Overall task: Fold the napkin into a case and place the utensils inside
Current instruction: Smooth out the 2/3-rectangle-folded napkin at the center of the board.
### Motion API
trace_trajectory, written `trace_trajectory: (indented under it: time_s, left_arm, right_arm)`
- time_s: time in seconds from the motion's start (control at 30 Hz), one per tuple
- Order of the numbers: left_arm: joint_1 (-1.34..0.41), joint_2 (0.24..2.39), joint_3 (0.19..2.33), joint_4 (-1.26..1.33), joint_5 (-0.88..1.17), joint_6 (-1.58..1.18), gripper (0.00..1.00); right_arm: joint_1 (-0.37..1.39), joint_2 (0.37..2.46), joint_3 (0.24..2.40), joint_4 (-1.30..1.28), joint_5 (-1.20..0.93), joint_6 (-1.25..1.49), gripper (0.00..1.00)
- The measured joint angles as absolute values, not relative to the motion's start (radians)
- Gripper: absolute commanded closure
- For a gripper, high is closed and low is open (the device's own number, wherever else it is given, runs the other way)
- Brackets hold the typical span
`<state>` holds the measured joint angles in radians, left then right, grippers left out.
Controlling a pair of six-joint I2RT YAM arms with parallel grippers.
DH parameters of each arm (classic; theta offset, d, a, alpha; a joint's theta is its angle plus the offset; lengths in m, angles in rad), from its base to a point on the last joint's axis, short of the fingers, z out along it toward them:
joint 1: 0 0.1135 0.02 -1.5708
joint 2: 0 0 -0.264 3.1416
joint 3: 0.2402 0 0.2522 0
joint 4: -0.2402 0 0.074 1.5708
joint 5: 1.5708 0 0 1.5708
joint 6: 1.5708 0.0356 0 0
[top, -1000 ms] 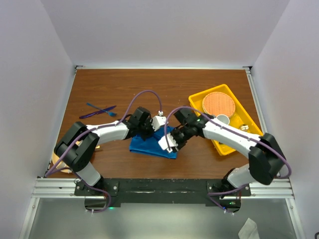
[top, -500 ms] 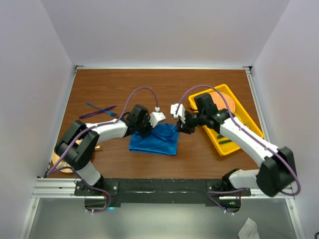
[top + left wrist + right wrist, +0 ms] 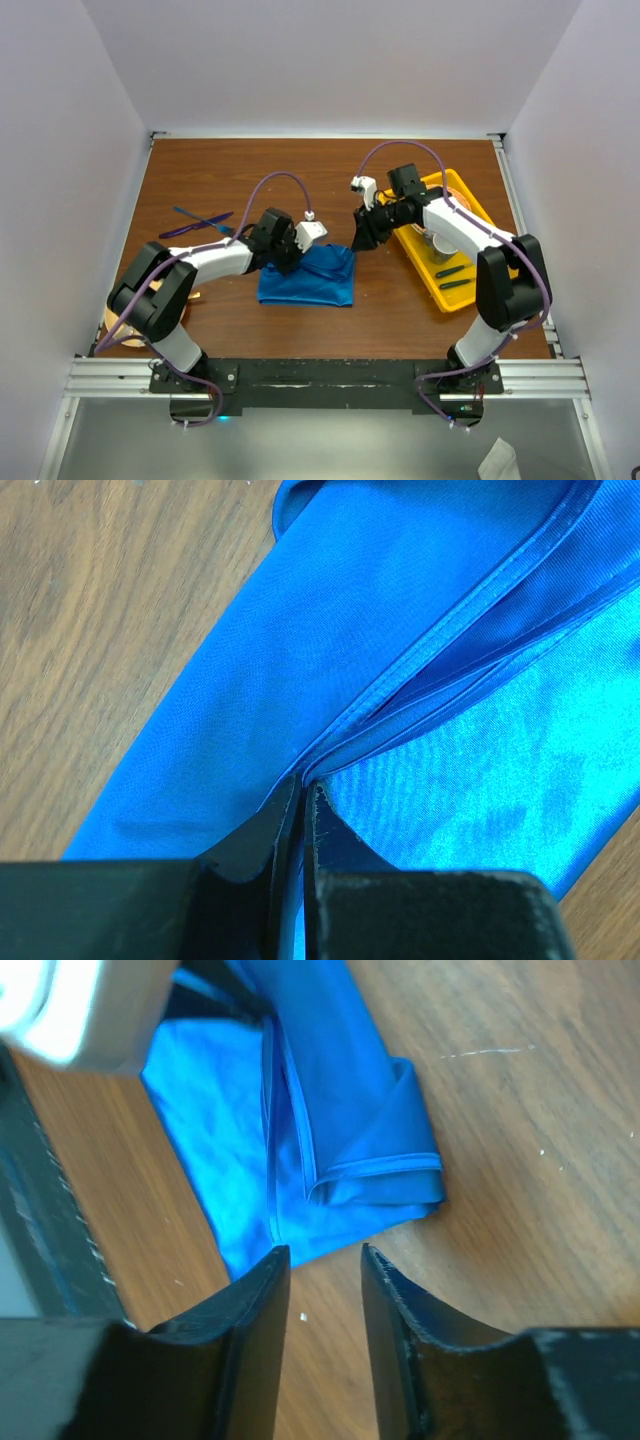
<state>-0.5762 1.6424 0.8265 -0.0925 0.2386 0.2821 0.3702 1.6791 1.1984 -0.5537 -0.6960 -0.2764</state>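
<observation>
The blue napkin lies folded into a rough rectangle on the wooden table, in front of both arms. My left gripper is at its far left corner, shut on a hemmed fold of the napkin; the fingertips pinch the layered edge. My right gripper hovers open with nothing between its fingers, just off the napkin's far right corner. In its wrist view the right gripper is over bare wood beside the napkin. The utensils, one blue and one purple, lie crossed at the far left.
A yellow tray stands to the right with an orange round mat, a cup and dark items in it, partly under my right arm. Something tan and round shows beneath the left arm's base. White walls enclose the table.
My right arm has pulled back off the napkin, up and away to the right toward the tray. The napkin has settled flatter. The left gripper has kept its hold.
</observation>
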Motion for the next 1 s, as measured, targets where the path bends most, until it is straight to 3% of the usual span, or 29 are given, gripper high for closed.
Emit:
trace_trajectory:
  time_s: [0.33,0.53,1.0]
  left_arm:
    - [-0.574,1.641,0.820,-0.082,0.239,0.268,1.00]
    - [-0.574,1.640,0.820,-0.081,0.239,0.268,1.00]
    - [-0.574,1.638,0.812,-0.070,0.239,0.269,1.00]
  right_arm:
    - [0.352,1.758,1.208,-0.569,-0.682,0.089,0.45]
    - [0.352,1.842,1.201,-0.578,-0.659,0.296,0.30]
    - [0.352,1.839,1.109,-0.405,-0.658,0.709,0.28]
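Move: The loose right end of the napkin's upper fold lies about 5 cm to the right hand's left, roughly level fore and aft and some 9 cm below. The napkin's middle is about 14 cm left of that hand and 4 cm nearer the base; the mug in the yellow tray stands some 19 cm to its right and 4 cm farther out. From the left hand, that fold end lies about 13 cm right and 2 cm ahead. Left fingertips, shut, keep holding the napkin at its seam without budging. The right hand, touching nothing yet, sinks about 5 cm beside the fold's right end, then eases nearly 2 cm left towards it, rolling some 60 degrees clockwise about its own pointing line (seen from behind the hand) and spreading its fingers much wider. ##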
